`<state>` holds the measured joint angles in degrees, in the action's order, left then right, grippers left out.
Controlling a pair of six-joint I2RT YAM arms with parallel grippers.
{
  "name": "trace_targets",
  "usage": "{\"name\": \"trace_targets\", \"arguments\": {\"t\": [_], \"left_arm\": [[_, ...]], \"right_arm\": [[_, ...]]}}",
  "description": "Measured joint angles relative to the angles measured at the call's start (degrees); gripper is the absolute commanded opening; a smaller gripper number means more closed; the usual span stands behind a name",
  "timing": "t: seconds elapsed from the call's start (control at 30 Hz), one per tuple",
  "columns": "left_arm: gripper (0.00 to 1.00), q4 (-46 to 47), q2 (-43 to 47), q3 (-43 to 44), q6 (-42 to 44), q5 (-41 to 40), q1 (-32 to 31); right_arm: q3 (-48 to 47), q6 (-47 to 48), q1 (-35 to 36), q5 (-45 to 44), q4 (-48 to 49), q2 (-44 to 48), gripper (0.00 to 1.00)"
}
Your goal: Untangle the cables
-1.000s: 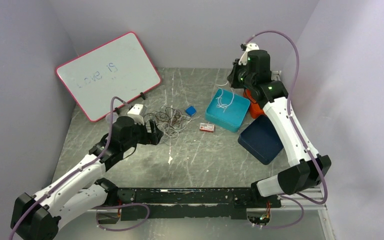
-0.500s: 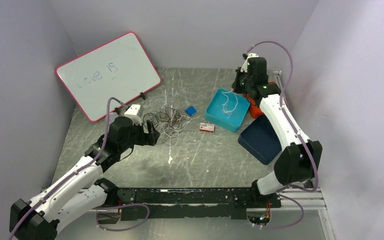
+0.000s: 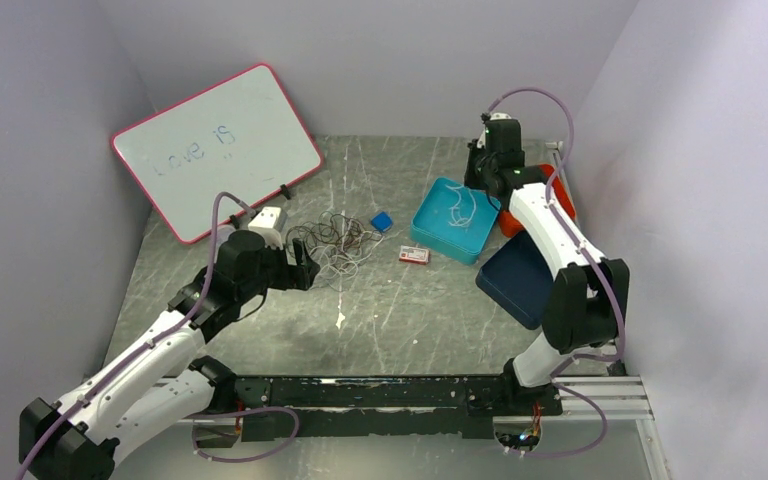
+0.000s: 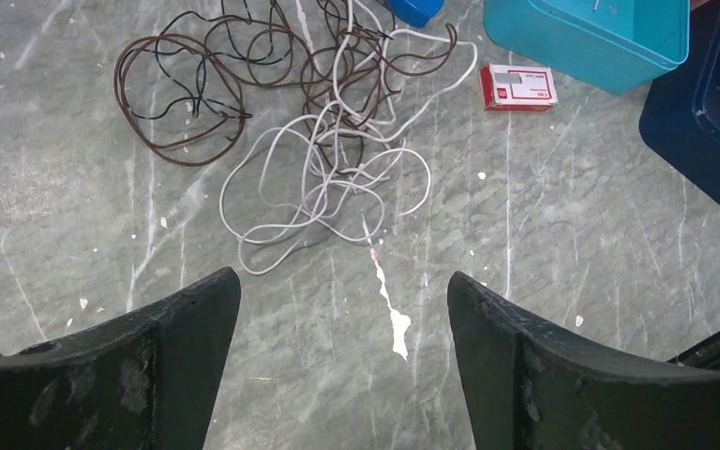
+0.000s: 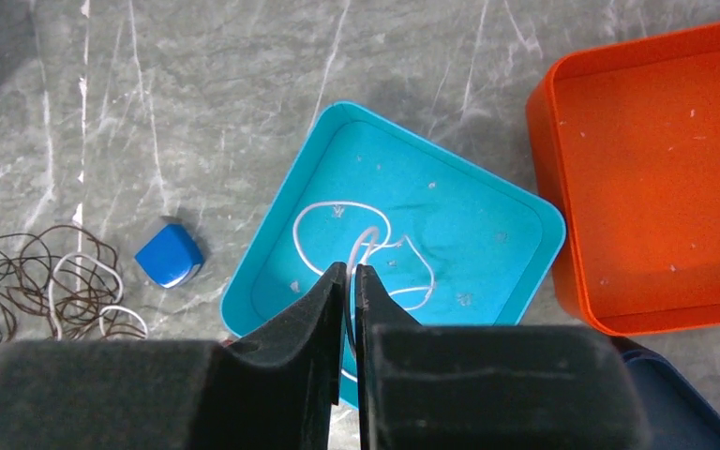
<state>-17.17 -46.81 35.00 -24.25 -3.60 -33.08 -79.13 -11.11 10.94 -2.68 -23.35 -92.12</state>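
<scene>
The cables [image 3: 335, 240] lie in a loose tangle of dark brown and white loops [image 4: 319, 122] on the grey table. My left gripper [image 3: 305, 270] hovers just short of the tangle, open [image 4: 342, 281] with only bare table between its fingers. One separate white cable [image 5: 367, 234] lies coiled in the teal bin [image 5: 544, 220]. A strand of it rises into the thin slit between the jaws of my right gripper [image 5: 350, 270], which hangs over the bin's far right corner [image 3: 480, 178].
An orange bin [image 5: 656, 169] sits right of the teal one, and a navy bin [image 3: 520, 280] nearer. A small blue block [image 3: 381, 221] and a red-and-white box [image 3: 414, 255] lie between tangle and bins. A whiteboard [image 3: 215, 145] leans at the back left.
My right arm has lowered, laying the white cable down into the teal bin. Its jaws have parted a sliver. The left arm has barely shifted.
</scene>
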Motion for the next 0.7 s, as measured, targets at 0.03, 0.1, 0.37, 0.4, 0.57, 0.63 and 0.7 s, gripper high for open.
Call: {"name": "trace_targets", "arguments": {"t": [0.03,0.1,0.37,0.4,0.57,0.63,0.7], "left_arm": [[0.85,-0.2,0.0,0.0,0.0,0.0,0.0],[0.85,-0.3,0.0,0.0,0.0,0.0,0.0],[0.85,-0.3,0.0,0.0,-0.2,0.1,0.0],[0.85,-0.4,0.0,0.0,-0.2,0.2,0.0],[0.86,-0.5,0.0,0.0,-0.2,0.2,0.0],[0.86,-0.5,0.0,0.0,-0.3,0.2,0.0],[0.86,-0.5,0.0,0.0,-0.5,0.3,0.0]], "right_arm": [[0.4,0.0,0.0,0.0,0.3,-0.3,0.15],[1.5,0.0,0.0,0.2,1.1,-1.2,0.18],[6.4,-0.3,0.0,1.2,2.1,-5.4,0.37],[6.5,-0.3,0.0,1.2,2.1,-5.4,0.39],[6.5,-0.3,0.0,1.2,2.5,-4.5,0.43],[6.5,-0.2,0.0,1.9,2.7,-3.1,0.44],[6.6,-0.2,0.0,3.3,3.5,-1.4,0.44]]}}
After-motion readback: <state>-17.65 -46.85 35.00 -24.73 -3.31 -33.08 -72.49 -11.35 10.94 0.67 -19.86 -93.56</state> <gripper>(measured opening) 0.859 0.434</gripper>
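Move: The teal tray lies nearly straight below the right hand, about 1 cm ahead, 2 cm to the right and 17 cm down, with the white cable hanging into it from the fingers. From this hand the orange bin is some 19 cm right and 6 cm ahead, the blue block about 14 cm left and 1 cm back, and the dark blue bin roughly 16 cm right and 13 cm back. From the left hand the teal tray is about 29 cm right and 17 cm ahead. The right hand sinks about 8 cm towards the teal tray, easing back a centimetre or so while its fingertips tip down some 10 degrees, and then climbs again by about 3 cm as the wrist levels partway. All the while its fingers spread, from barely parted to a little under half open, and let go of the white cable over the tray. ##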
